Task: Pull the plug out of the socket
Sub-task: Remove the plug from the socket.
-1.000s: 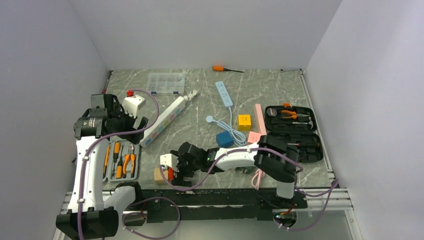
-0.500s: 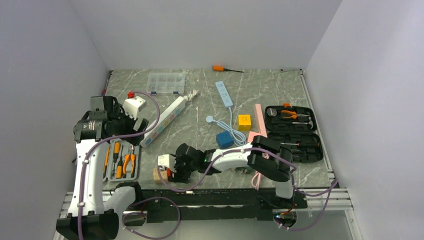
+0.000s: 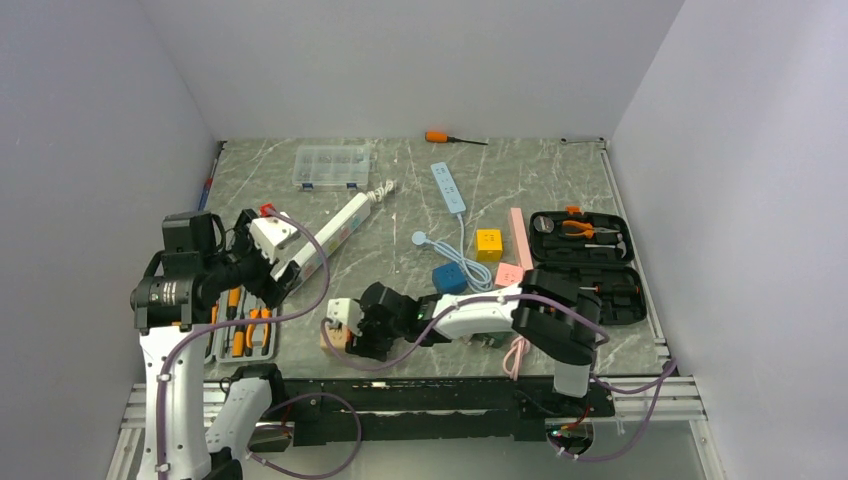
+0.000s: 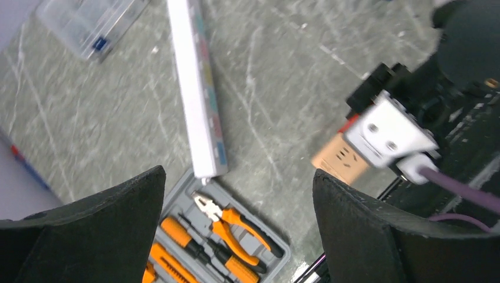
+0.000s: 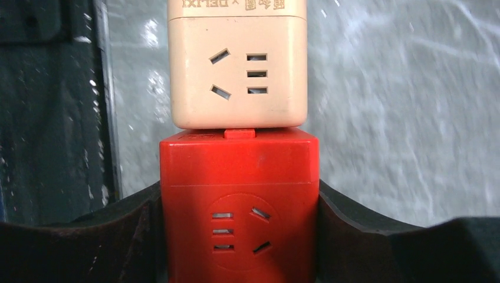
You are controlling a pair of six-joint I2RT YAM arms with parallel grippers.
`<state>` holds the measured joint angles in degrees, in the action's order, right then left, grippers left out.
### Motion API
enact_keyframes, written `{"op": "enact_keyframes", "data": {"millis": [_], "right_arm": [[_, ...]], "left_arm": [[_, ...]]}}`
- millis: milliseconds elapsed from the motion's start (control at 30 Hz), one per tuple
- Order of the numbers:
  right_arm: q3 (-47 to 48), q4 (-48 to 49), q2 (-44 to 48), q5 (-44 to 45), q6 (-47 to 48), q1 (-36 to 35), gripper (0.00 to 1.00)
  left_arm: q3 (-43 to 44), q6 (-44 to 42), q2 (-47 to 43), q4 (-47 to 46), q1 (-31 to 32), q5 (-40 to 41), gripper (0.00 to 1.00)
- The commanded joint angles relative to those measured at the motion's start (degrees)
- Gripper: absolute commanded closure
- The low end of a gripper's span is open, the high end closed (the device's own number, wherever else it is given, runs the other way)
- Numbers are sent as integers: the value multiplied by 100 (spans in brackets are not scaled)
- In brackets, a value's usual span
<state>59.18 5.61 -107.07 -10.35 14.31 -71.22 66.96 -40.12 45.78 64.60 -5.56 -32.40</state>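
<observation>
In the right wrist view a red plug block [image 5: 239, 206] sits end to end with a beige socket cube [image 5: 237, 71], and the two are joined. My right gripper [image 5: 239, 242] is shut on the red block, a black finger pressed against each side. From above, the right gripper [image 3: 352, 330] lies low near the table's front edge with the beige cube [image 3: 327, 341] at its tip. My left gripper [image 3: 268, 272] hovers to the left, wide open and holding nothing. Its wrist view looks down on the beige cube [image 4: 339, 162] and the red block [image 4: 349, 124].
A grey tray of orange-handled tools [image 4: 277, 244] lies under the left gripper, with a long white power strip [image 3: 335, 230] beside it. Further back are a clear organiser box [image 3: 332, 165], a blue cube [image 3: 450, 278], a yellow cube [image 3: 488, 243] and a black tool case [image 3: 585, 265].
My right gripper has closed from open onto the red block. The left arm has risen a little and turned, over the tool tray.
</observation>
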Motion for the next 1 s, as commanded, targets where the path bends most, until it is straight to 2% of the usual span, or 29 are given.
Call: {"op": "enact_keyframes", "data": {"millis": [0, 133, 333, 433, 533, 633, 800, 967], "right_arm": [[-114, -240, 827, 476, -666, 224, 100], [-6, -996, 1253, 976, -1115, 240, 100], [-489, -1191, 2264, 1166, -1416, 289, 100], [-483, -1589, 2619, 507, -2018, 604, 100], [-107, -2319, 2513, -401, -2441, 1104, 100], [-20, -2561, 2608, -495, -2480, 1145, 100], [-62, -2639, 2946, -340, -2622, 1185, 100], [158, -2861, 3017, -531, -2705, 1345, 100]], "left_arm": [[524, -659, 111, 488, -24, -1317, 3], [717, -700, 113, 339, -24, -1409, 1], [410, -719, -135, -215, 5, -1174, 1], [685, -1373, -30, 177, 76, -1021, 1], [805, -2033, -35, 495, 101, -1017, 1], [577, -2464, -216, 451, 221, -1071, 0], [-110, -2673, -580, -65, 1135, -526, 0], [-950, -3305, -1200, -874, 2161, 117, 1]]}}
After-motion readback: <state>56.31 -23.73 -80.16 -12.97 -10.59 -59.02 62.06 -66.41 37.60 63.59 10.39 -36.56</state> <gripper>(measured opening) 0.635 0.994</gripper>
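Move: The beige plug cube sits against the red socket that the right hand already grips, its middle about 6 cm left of that hand and 1 cm ahead, at the same height. Also on the table, the blue cube is some 15 cm ahead and 21 cm right of the right hand, the green plug about 29 cm right and 1 cm ahead. From the empty left hand, the beige plug lies roughly 6 cm back, 8 cm right and 22 cm below; the orange pliers are about 3 cm back, 7 cm left and 24 cm below. The red socket, with the beige plug against it, is carried some 11 cm right and lifted nearly 10 cm towards the middle by the right hand, which keeps its grip and turns clockwise by about 27 degrees. The open left hand, still empty, shifts right and a little back, first rising and then sinking again, while its fingers swing clockwise to point rightwards at the plug. ##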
